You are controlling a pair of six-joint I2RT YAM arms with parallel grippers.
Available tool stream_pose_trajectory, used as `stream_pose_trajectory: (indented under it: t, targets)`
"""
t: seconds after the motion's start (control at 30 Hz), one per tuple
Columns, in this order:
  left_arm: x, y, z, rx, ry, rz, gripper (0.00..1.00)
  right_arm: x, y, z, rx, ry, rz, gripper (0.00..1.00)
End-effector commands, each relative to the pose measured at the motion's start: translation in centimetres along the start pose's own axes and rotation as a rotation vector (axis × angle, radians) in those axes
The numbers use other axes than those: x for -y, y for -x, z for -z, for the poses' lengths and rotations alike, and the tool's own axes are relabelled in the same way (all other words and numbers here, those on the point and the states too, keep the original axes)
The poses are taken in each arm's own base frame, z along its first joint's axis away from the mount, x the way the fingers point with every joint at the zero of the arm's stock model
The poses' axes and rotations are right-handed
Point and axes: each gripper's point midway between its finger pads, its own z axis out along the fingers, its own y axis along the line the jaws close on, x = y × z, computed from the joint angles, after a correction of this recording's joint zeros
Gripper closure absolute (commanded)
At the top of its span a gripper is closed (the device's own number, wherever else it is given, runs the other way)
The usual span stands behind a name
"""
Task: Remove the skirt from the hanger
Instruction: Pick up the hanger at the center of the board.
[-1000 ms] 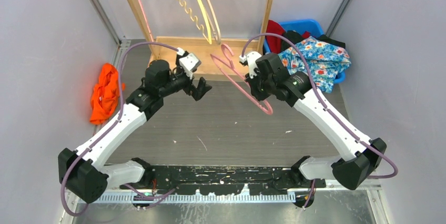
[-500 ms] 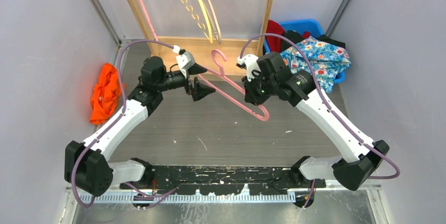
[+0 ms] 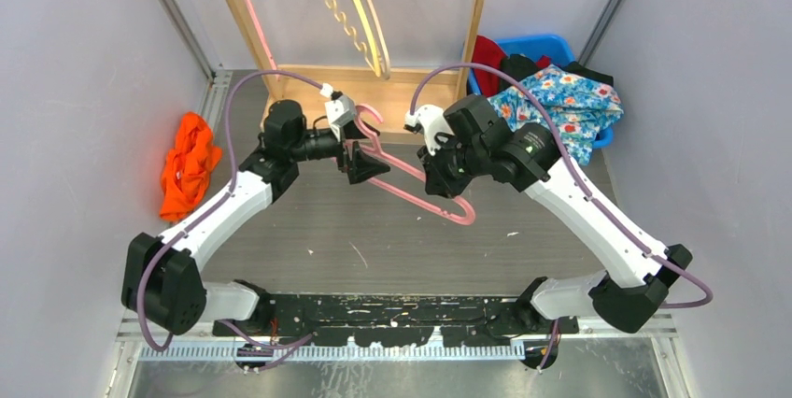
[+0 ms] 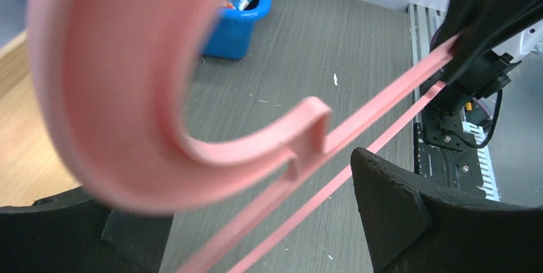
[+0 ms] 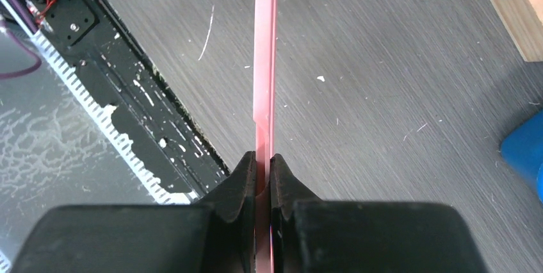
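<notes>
A bare pink hanger (image 3: 403, 168) hangs in the air over the middle of the table, with no garment on it. My right gripper (image 3: 437, 183) is shut on its thin bar, which runs straight out between the pads in the right wrist view (image 5: 263, 157). My left gripper (image 3: 360, 148) is open around the hanger's neck. In the left wrist view, the hook (image 4: 115, 93) curves large and blurred between the wide-apart fingers (image 4: 410, 215) without touching them. A crumpled orange garment (image 3: 187, 172), seemingly the skirt, lies on the table at the left wall.
A wooden rack (image 3: 318, 85) stands at the back, with yellow and pink hangers (image 3: 360, 15) hanging from it. A blue bin (image 3: 551, 46) at the back right holds a floral cloth (image 3: 560, 104) and other clothes. Grey walls close in left and right.
The right arm has carried the hanger left and higher. The left gripper has swung right, and the hanger's neck has come between its open fingers.
</notes>
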Motion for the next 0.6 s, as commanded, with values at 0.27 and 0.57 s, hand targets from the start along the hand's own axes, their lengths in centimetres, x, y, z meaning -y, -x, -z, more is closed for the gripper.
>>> stream_pose_trajectory:
  t: [0.27, 0.57]
  targets:
    - [2.0, 1.7, -1.1, -0.004, -0.089, 0.009, 0.33, 0.0, 1.9, 2.9, 0.059, -0.041, 0.075, 0.99]
    - [1.6, 1.9, 0.0, -0.062, -0.002, 0.04, 1.0, 0.9, 2.1, 2.5, 0.064, -0.086, 0.091, 0.99]
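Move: The centre of the pink hanger, where its hook joins the shoulders, sits between the left gripper's open fingers, about 2 cm to the right and 1 cm back of the hand point, near its height. Its hook curls up some 7 cm above that hand and 2 cm ahead. The right fingers grip the hanger roughly 12 cm right and 5 cm back of the left hand. From the right hand, the centre lies about 4 cm ahead and 10 cm left. Ease the left gripper a short way right and down past the hook, then draw it back towards your base, about 2 cm in all, while closing the wide-open fingers to under half so they pinch the hanger's centre. Keep the right fingers shut on the hanger, lifting that hand about 1 cm and shifting it slightly right. ##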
